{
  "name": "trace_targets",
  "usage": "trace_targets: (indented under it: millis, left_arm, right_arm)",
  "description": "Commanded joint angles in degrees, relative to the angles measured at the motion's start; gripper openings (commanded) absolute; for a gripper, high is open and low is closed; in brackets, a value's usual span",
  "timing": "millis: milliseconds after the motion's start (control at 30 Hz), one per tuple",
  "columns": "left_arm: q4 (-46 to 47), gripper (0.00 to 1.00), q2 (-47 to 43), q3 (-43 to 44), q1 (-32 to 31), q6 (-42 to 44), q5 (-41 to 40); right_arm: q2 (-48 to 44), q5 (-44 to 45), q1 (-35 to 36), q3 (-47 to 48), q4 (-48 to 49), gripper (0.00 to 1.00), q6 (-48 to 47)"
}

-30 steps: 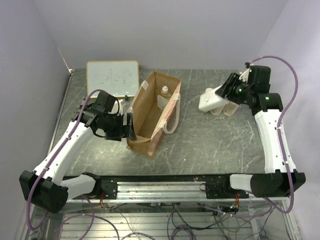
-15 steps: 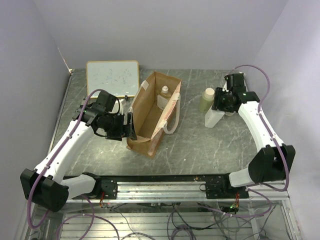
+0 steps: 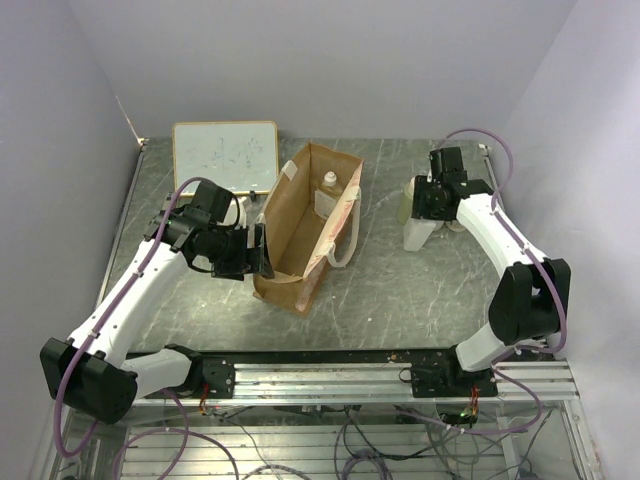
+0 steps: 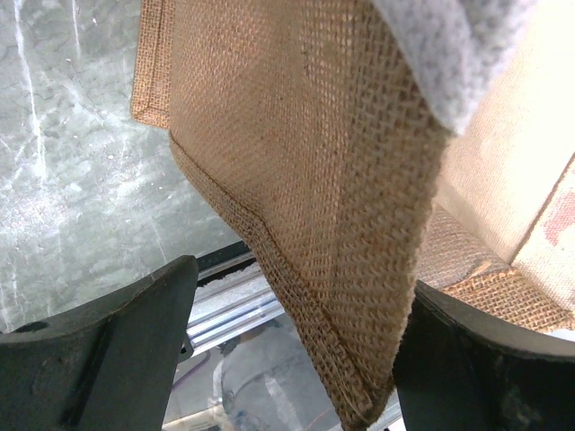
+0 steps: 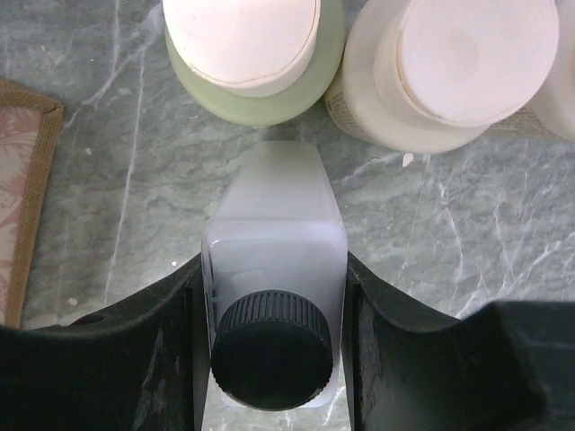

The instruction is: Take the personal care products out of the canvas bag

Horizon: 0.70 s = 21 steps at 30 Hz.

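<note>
The tan canvas bag (image 3: 300, 235) stands open at mid-table with a slim amber bottle (image 3: 328, 184) inside it at the far end. My left gripper (image 3: 258, 250) straddles the bag's left wall (image 4: 296, 180), jaws apart, with a gap on the left finger's side. My right gripper (image 3: 422, 208) is shut on the white squarish bottle (image 5: 274, 233) just below its dark cap (image 5: 272, 350); the bottle (image 3: 415, 236) stands on the table. A greenish-cream bottle (image 5: 252, 54) and a cream bottle (image 5: 449, 72) stand just behind it.
A framed whiteboard (image 3: 225, 155) lies at the far left behind the bag. A third cream bottle (image 5: 564, 90) shows at the right edge of the right wrist view. The bag's pinkish edging (image 5: 18, 197) shows at that view's left edge. The metal rail (image 3: 330, 370) runs along the near edge.
My right arm swung left and down, turning the white bottle from lying sideways in the air to standing beside the cream bottles. The left arm and bag have not moved.
</note>
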Motion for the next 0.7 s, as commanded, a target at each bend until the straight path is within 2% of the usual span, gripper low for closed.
trace_targets:
  millis: [0, 167, 200, 333, 367, 567, 667]
  left_arm:
    - [-1.27, 0.9, -0.43, 1.63, -0.3, -0.45, -0.3]
    - [-1.51, 0.9, -0.47, 1.89, -0.31, -0.34, -0.43]
    - [-1.55, 0.9, -0.42, 1.89, -0.31, -0.35, -0.43]
    - [-1.59, 0.9, -0.34, 1.98, -0.31, -0.15, -0.33]
    - [-1.59, 0.9, -0.23, 1.98, -0.31, -0.06, -0.22]
    - [-1.27, 0.9, -0.43, 1.55, -0.31, 0.12, -0.02]
    - [-1.18, 0.9, -0.59, 1.3, -0.31, 0.2, 0.06]
  right_arm:
    - [0.88, 2.99, 0.56, 2.49, 5.75, 0.0, -0.53]
    - [1.73, 4.35, 1.18, 1.74, 6.64, 0.05, -0.09]
    - [1.94, 4.02, 1.33, 1.76, 6.84, 0.11, -0.15]
    - [2.9, 4.73, 2.18, 3.15, 4.91, 0.47, 0.29]
    - [2.76, 5.05, 2.45, 3.65, 4.15, 0.53, 0.46]
    - [-1.85, 5.66, 2.84, 5.14, 1.24, 0.78, 1.42]
    - [-4.51, 6.38, 2.87, 5.35, -0.74, 0.82, 1.3]
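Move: The white bottle with the black cap is still gripped near its top by the right hand, its middle about 6 cm below and 2 cm ahead of that hand, its top leaning back a little. The green bottle stands some 11 cm ahead and 1 cm left of the hand. A cream bottle is about 10 cm ahead and 6 cm right, with a second 7 cm to the right of it. From the left hand, the white bottle lies roughly 42 cm right and 18 cm ahead. Keeping its grip near the cap, the right hand eases the white bottle forward about 1.5 cm and slightly down, towards the green bottle, with its bottom on the table. The fingers then open wide and let the bottle go, and the hand lifts about 3 cm, drifting a little left and tipping its fingers slightly farther forward. ##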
